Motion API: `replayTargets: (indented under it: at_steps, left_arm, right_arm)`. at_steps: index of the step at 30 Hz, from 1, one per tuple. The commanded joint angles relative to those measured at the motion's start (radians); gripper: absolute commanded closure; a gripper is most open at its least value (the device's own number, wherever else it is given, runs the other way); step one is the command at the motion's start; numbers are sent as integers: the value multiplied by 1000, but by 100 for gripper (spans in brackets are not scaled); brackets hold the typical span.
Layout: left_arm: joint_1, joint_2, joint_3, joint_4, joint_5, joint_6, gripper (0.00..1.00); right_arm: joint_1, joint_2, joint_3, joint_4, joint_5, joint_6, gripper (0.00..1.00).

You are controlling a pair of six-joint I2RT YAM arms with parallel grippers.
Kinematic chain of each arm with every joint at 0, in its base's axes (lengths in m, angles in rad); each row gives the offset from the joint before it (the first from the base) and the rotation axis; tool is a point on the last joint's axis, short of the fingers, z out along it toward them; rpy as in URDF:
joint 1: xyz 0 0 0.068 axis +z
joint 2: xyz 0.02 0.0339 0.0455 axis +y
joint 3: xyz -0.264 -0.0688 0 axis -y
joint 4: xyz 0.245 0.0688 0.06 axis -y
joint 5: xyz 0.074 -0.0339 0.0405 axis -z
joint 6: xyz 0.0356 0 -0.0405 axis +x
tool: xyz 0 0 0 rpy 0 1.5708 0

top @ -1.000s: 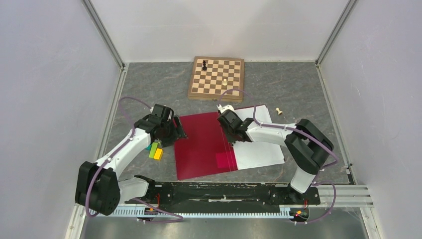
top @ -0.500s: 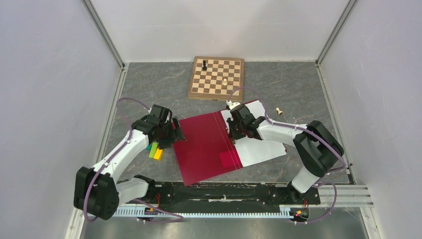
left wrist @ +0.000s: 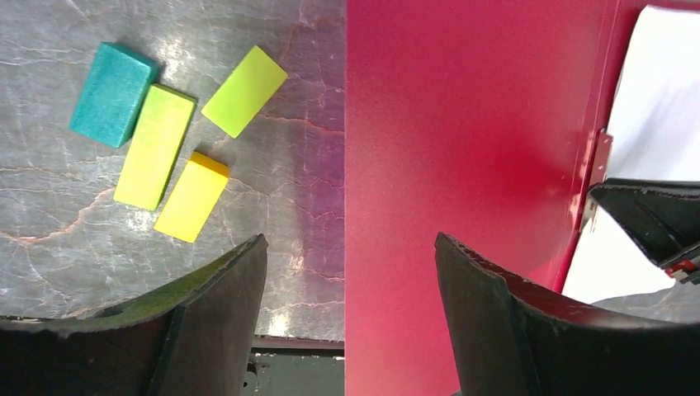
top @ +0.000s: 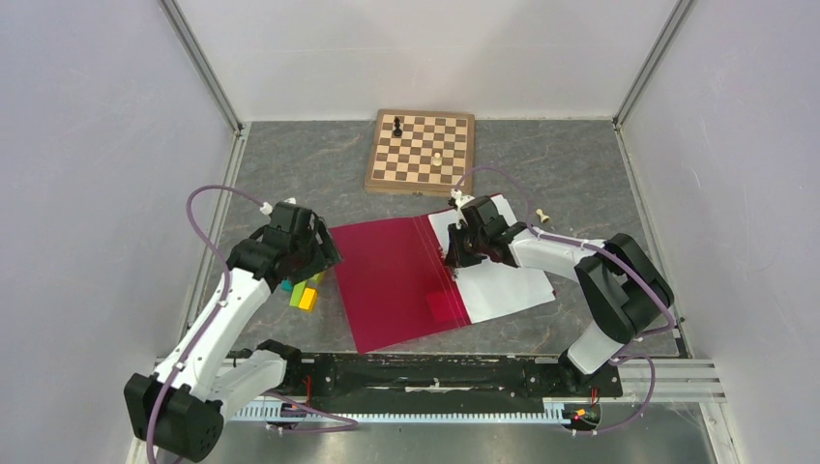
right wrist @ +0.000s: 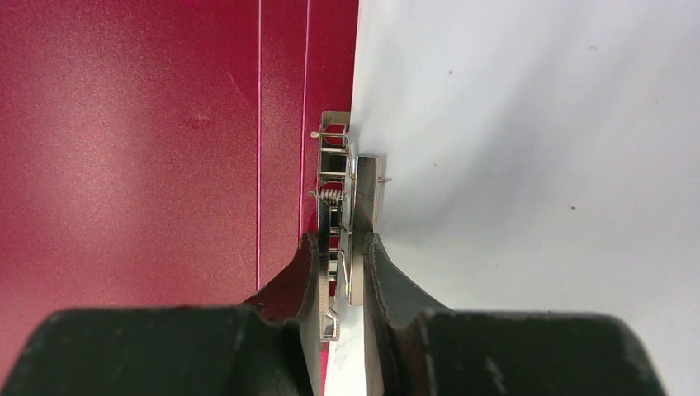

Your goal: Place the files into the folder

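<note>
The crimson folder lies open on the table, its left cover bare. The white files lie on its right half, reaching the spine. My right gripper sits at the spine. In the right wrist view it is shut on the metal clip, with the files to the right and the folder to the left. My left gripper is open and empty over the folder's left edge. The left wrist view shows it straddling that edge above the folder.
Several coloured blocks lie left of the folder, also in the left wrist view. A wooden chessboard with two pieces stands at the back. A pale chess piece lies right of the files.
My left gripper has drawn back left and up off the folder's left edge. My right gripper has turned in place at the spine, and the folder has turned slightly with it.
</note>
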Motion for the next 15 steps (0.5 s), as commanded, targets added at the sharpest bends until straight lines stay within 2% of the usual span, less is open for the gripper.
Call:
replayTargets:
  at_steps: [1, 4, 8, 13, 15]
  left_arm:
    - [29, -77, 32, -45, -87, -77, 22]
    - [67, -93, 32, -90, -165, -126, 31]
    - [146, -128, -3, -74, -159, -161, 43]
    - [166, -43, -72, 31, 10, -151, 61]
    - [165, -13, -106, 102, 88, -144, 64]
  right_arm:
    - [-17, -5, -21, 15, -113, 45, 100]
    - [-36, -3, -31, 37, -152, 61, 100]
    - [-52, -2, -44, 58, -187, 79, 100]
    - [-58, -2, -58, 97, -226, 117, 100]
    - [-58, -5, -66, 114, -234, 136, 100]
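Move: The left hand hangs roughly 8 cm above the red folder's left cover edge, whose middle lies 3 cm to its right and level fore-and-aft. Below are the blocks: yellow 5 cm left and 2 cm back, small green 3 cm left and 4 cm ahead, long lime 6 cm left and level. From the right hand, that edge lies about 23 cm left and 5 cm back, the papers' middle 10 cm right and 2 cm ahead. The right fingers keep pinching the folder's metal clip, almost in place, while the hand rolls its left side up by some 10 degrees. The left hand, touching nothing, swings about 5 cm left away from the cover edge to above the blocks, turning some 15 degrees counter-clockwise as its fingers close to half their gap; it rises slightly, then starts to sink. ##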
